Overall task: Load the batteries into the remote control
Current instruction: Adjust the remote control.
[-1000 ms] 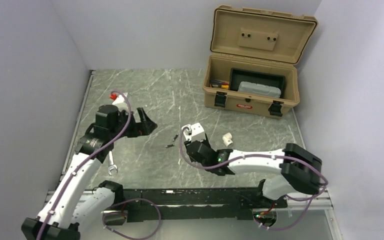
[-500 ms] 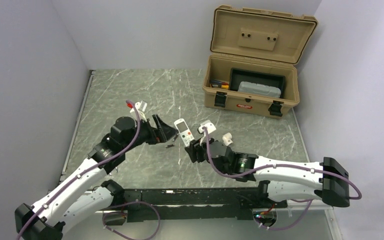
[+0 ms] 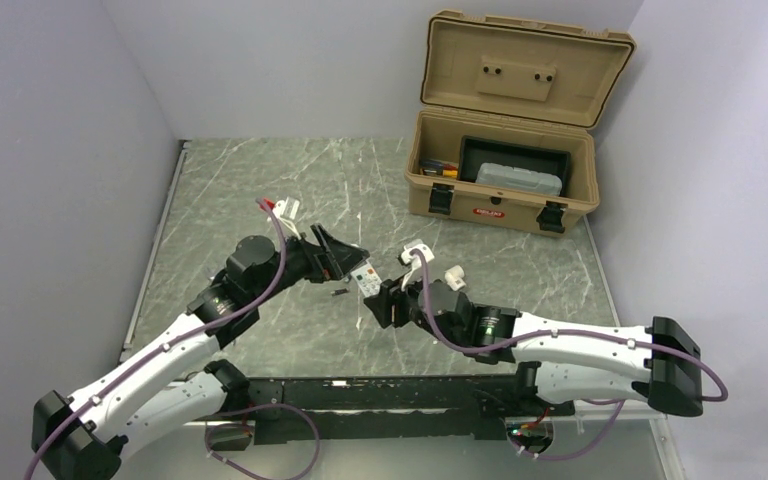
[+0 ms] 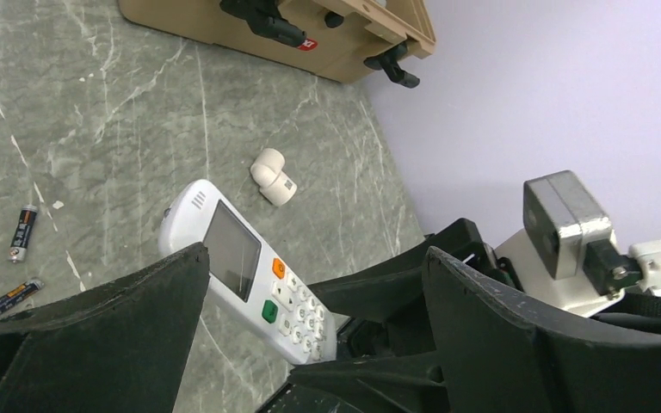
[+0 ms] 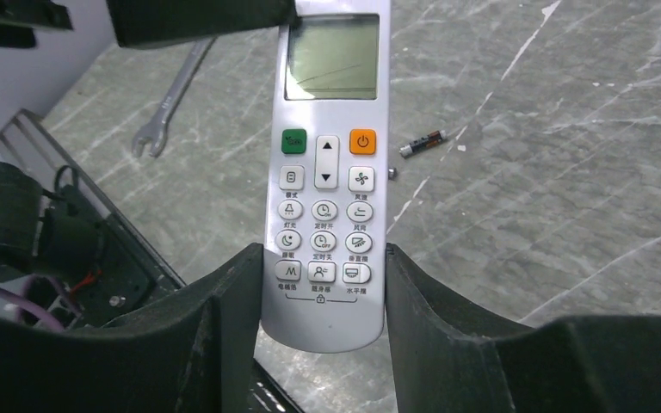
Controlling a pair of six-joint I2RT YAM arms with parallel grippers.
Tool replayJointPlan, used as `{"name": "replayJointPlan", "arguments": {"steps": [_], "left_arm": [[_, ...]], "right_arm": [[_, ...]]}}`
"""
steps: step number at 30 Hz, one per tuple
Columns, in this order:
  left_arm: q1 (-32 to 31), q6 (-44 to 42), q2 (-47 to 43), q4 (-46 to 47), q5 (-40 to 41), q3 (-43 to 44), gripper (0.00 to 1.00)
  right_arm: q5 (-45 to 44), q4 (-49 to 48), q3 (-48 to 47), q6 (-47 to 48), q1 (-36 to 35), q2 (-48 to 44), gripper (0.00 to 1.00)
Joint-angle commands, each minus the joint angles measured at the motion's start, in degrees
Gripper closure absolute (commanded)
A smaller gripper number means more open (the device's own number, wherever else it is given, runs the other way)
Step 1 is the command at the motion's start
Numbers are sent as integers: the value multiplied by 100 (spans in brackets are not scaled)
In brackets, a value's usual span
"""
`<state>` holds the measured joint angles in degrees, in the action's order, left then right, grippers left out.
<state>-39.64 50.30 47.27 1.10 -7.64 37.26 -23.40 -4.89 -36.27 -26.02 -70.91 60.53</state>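
Note:
The white remote control (image 5: 327, 172) is held above the table, buttons and screen up, with my right gripper (image 5: 323, 249) shut on its lower end. The remote (image 3: 365, 278) points toward my left arm. My left gripper (image 4: 310, 258) is open, one finger on each side of the remote's (image 4: 241, 275) screen end without touching it. Two batteries (image 4: 24, 232) (image 4: 4, 301) lie on the grey marble table left of the remote. One battery (image 5: 422, 143) shows in the right wrist view, and one (image 3: 340, 292) shows from above. The left gripper (image 3: 352, 265) meets the right gripper (image 3: 385, 300) mid-table.
A small stubby white plastic piece (image 3: 454, 277) (image 4: 272, 176) lies just beyond the right gripper. An open tan toolbox (image 3: 505, 180) stands at the back right. A wrench (image 5: 168, 103) lies on the table near the left arm. A black rail (image 3: 380, 395) runs along the near edge.
The left arm has swung right, bringing its open gripper around the remote's screen end. The right arm has stretched out and turned, holding the remote up toward the left gripper.

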Motion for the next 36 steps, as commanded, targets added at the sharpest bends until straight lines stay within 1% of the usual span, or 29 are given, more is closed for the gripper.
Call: {"name": "replayJointPlan", "arguments": {"steps": [1,4,6,8,11,13,15,19,22,23,26,31,33,36], "left_arm": [[-41,-151,-171,375,37,-60,3],[-42,-464,-440,224,132,55,1],[-28,-774,-640,114,250,153,1],[-29,-978,-758,142,268,205,1],[-21,-1117,-815,459,54,184,0],[-20,-1071,-819,764,-81,101,1],[-19,-967,-801,1138,-172,-28,1],[-21,-739,-678,1885,-389,-277,1],[-19,-657,-616,2281,-430,-427,0],[-21,-654,-599,2330,-431,-446,1],[-26,-645,-519,2454,-455,-431,1],[-18,-537,-353,2813,-488,-446,1],[-25,-481,-275,3028,-515,-462,1],[-26,-385,-136,3378,-610,-520,7]], "right_arm": [[193,-527,-11,-278,33,-381,100],[473,-590,47,-476,195,-641,100],[894,-676,96,-659,441,-846,100],[1696,-948,199,-916,884,-1052,100],[2980,-1725,501,-1457,1594,-1202,100],[3587,-2128,579,-1733,1884,-1187,100],[4005,-2441,591,-1966,2057,-1120,100],[4293,-3459,931,-2607,2225,-1079,100],[4425,-4740,1365,-3594,2444,-920,100],[4424,-5324,1498,-3890,2486,-814,100],[4388,-6423,1755,-4546,2548,-316,100],[4495,-7862,1841,-5228,2544,523,100],[4495,-8266,1830,-5425,2539,774,100],[4504,-8575,1787,-5577,2549,976,100]]}}
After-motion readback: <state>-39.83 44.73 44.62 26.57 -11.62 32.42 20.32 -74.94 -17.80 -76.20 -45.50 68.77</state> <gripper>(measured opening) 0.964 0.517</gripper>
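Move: The remote control is already pinched at its lower end by the right hand, its middle about 3 cm ahead of that hand and 4 cm to its left. From the left hand's open, empty fingers, the remote's middle lies roughly 2 cm back, 3 cm right and 7 cm below. The left fingers are some 5 cm ahead, 6 cm left and 7 cm above the right hand. From the left hand, the near battery is about 4 cm ahead and 4 cm left, the far battery 8 cm ahead and 1 cm left, both 25 cm down. The remote, still gripped at its lower end by the right hand, is lifted about 11 cm and rolled over in the air, that hand's left side rising some 60 degrees while its fingers swing to point left and upward. The left hand goes up too, about 8 cm, tipping its fingers up some 20 degrees and keeping them wide open beside the remote's upper half; contact there can't be made out. ##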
